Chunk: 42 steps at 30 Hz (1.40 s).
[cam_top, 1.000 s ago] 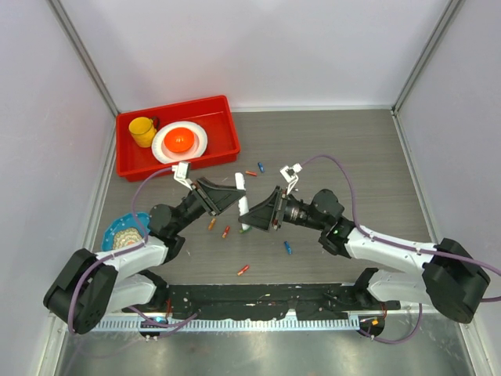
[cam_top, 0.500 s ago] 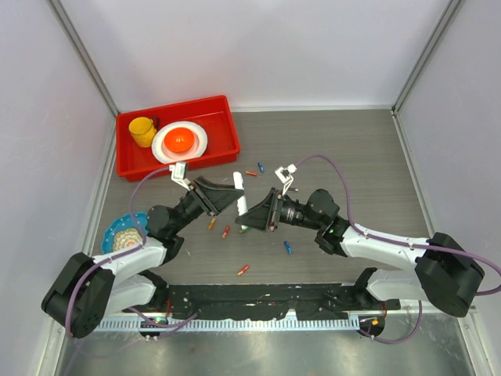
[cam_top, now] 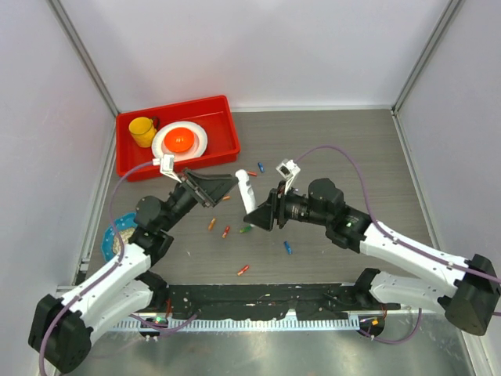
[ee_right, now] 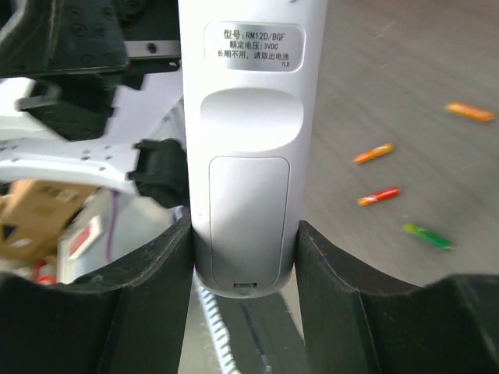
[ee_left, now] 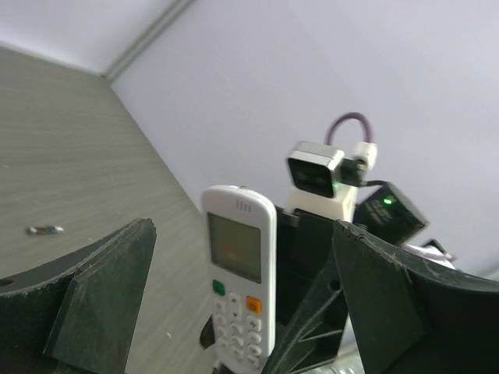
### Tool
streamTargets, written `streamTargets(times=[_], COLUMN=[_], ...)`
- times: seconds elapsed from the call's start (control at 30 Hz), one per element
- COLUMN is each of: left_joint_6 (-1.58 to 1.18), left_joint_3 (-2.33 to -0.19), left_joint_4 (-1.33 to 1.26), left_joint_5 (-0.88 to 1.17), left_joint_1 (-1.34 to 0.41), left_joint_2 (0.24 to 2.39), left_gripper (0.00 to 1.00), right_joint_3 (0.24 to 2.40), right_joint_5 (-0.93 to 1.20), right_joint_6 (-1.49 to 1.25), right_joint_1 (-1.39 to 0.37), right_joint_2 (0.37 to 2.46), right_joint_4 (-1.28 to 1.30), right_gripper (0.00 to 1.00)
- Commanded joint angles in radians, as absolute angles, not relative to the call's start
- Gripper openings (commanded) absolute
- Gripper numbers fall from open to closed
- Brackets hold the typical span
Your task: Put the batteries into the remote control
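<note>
The white remote control (cam_top: 247, 192) is held off the table, clamped at its lower end by my right gripper (cam_top: 263, 215). In the right wrist view its back (ee_right: 245, 117) faces the camera, the battery cover is in place, and my right gripper (ee_right: 243, 269) presses both sides. My left gripper (cam_top: 225, 189) is open, just left of the remote and apart from it. The left wrist view shows the remote's display and buttons (ee_left: 238, 280) beyond my open left gripper (ee_left: 243, 257). Several batteries lie on the table: orange (cam_top: 211, 224), red (cam_top: 226, 232), green (cam_top: 246, 229), blue (cam_top: 288, 247).
A red tray (cam_top: 223, 117) at the back left holds a yellow cup (cam_top: 142, 131) and a white plate (cam_top: 180, 142). A blue plate (cam_top: 113, 235) lies by the left arm. More batteries lie behind the remote (cam_top: 251, 172) and near the front (cam_top: 243, 270).
My right gripper has lifted the remote and tilted it. My left gripper has drawn back to the left and upward, off the remote. The batteries have not moved.
</note>
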<state>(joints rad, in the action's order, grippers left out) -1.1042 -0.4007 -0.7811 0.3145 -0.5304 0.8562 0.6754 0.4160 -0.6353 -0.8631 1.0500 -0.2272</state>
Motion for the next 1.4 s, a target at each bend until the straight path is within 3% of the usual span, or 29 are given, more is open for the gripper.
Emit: streamTargets(times=[0.0,0.2,0.27,0.6,0.73,1.13,1.37], left_joint_6=[-0.896,-0.859,-0.854,-0.862,-0.887,-0.899,-0.907], left_joint_3=[-0.57,-0.621,-0.638,-0.673,-0.649,-0.673,-0.666], left_joint_4=[-0.326,-0.193,-0.178,-0.29,-0.4,-0.497,-0.552], left_joint_5=[0.2,0.017,-0.029,-0.12,-0.114,-0.098,-0.106], left_joint_1=[-0.526,-0.606,-0.643,-0.814,-0.824,-0.854,-0.867], left_joint_2=[0.828,0.891,0.91,1.035,1.066,1.183,1.209], left_gripper=[1.0,0.92,0.85,0.81,0.81,0.62,0.61], right_joint_3=[0.86,0.922,0.914,0.907,0.902,0.902,0.902], right_joint_5=[0.126,-0.205,-0.254,-0.279,-0.273,-0.278,-0.273], right_joint_6=[-0.33,-0.222,-0.236,-0.275,-0.287,-0.293,-0.293], right_joint_1=[-0.896,-0.968,-0.979,-1.011,-1.015,-1.019,-1.017], right_joint_2=[1.0,1.055,1.054,1.071,1.071,1.069,1.078], right_joint_4=[0.239,0.416,0.407,0.382,0.374,0.376,0.367], right_gripper=[0.14,0.11,0.11,0.11,0.11,0.11,0.11])
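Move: The remote stands in the right gripper, held by its lower end; its middle is about 5 cm to the left hand's right, 1 cm ahead and 2 cm lower. Under the left hand, some 30 cm down, lie the green battery, 2 cm ahead and 4 cm right, and the red battery, 1 cm ahead and 4 cm left. From the right hand, the remote's middle is about 6 cm ahead, 3 cm left and 4 cm up. Keeping its pinch on the remote's lower end, the right hand swings it about 7 cm right, 5 cm down and 4 cm forward, tipping its fingers steeply downward, then holds still. The left hand edges forward, drops some 8 cm and follows right, rolling left side up, partly closing its wide-open fingers around the remote's upper part, without a visible squeeze. ##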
